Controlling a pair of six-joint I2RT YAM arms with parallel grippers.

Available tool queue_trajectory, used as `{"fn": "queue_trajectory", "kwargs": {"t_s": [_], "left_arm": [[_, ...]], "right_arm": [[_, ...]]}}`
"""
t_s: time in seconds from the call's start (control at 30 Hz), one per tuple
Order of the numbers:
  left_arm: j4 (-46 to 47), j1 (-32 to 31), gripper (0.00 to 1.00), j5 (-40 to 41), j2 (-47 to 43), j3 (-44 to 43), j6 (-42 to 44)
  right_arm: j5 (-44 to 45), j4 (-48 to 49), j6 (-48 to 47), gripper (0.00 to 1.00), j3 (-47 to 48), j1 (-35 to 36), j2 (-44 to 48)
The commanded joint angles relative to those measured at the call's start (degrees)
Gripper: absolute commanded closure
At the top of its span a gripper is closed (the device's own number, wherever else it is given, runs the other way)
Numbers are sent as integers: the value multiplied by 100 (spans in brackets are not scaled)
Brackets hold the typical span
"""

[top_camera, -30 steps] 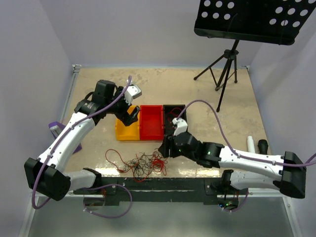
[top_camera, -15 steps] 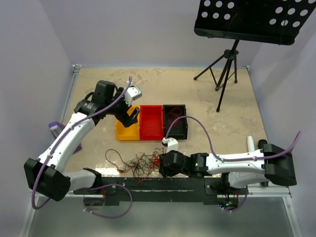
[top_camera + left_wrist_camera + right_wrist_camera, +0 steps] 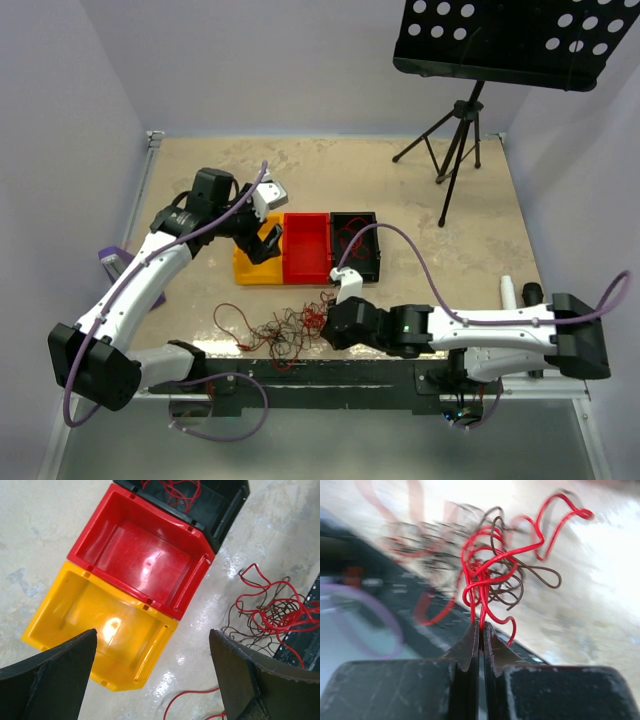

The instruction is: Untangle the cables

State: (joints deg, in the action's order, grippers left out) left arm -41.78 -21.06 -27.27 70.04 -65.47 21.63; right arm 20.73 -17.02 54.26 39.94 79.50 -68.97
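Observation:
The cables (image 3: 280, 330) lie as a tangle of thin red and dark brown wires near the table's front edge. My right gripper (image 3: 326, 322) sits at the tangle's right end. The right wrist view shows this gripper (image 3: 480, 625) shut on a few red cables (image 3: 487, 575), with brown loops snarled in the lifted clump. More red wires lie in the black bin (image 3: 357, 245). My left gripper (image 3: 262, 238) hovers over the yellow bin (image 3: 252, 268), open and empty. Its wrist view has the gripper (image 3: 152, 636) wide open above the yellow bin (image 3: 75, 615), with cables (image 3: 270, 610) to the right.
A red bin (image 3: 306, 250) stands between the yellow and black bins. A tripod music stand (image 3: 455, 130) is at the back right. A black rail (image 3: 330, 375) runs along the near edge. A purple object (image 3: 112, 262) lies at the left edge.
My right arm swung from the black bin down to the tangle's right end, and its gripper closed on red cables. The left arm barely shifted.

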Motion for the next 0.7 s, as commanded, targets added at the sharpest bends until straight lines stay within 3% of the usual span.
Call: {"fn": "queue_trajectory", "kwargs": {"t_s": [0.0, 0.33, 0.5, 0.67], "left_arm": [[82, 5, 2, -902, -184, 78, 105], [-49, -12, 0, -2466, -482, -203, 219], [-76, -56, 3, -3187, -667, 279, 254], [-85, -275, 6, -3311, -729, 649, 263]], "right_arm": [[-349, -47, -574, 100, 698, 39, 796], [-930, 111, -1031, 100, 1270, 30, 921], [-1027, 382, -1075, 100, 1235, 30, 683], [-1001, 708, -1119, 100, 1174, 39, 613]]}}
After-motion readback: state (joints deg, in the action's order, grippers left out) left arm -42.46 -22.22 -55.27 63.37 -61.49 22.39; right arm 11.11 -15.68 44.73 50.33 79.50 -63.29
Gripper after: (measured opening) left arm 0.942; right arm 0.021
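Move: The cable tangle, its red end still pinched in my shut right fingers, lies about 17 cm back, 11 cm right and 13 cm below my open left hand. From my right hand its middle is about 3 cm to the left and 3 cm below, level fore and aft. From my left hand, the yellow box is some 15 cm straight down and the red box equally low, 10 cm right. From my right hand, the black box sits 18 cm ahead, 7 cm right, 4 cm lower. I keep the red strands pinched and hoist my right hand briskly some 12 cm, easing down a touch at the top while it drifts about 4 cm left. My left hand, fingers still wide, leaves the space over the yellow box and comes back about 8 cm, right 5 cm and up 4 cm towards the lifted tangle, swinging clockwise and rolling its left side down, about 20 degrees each. ##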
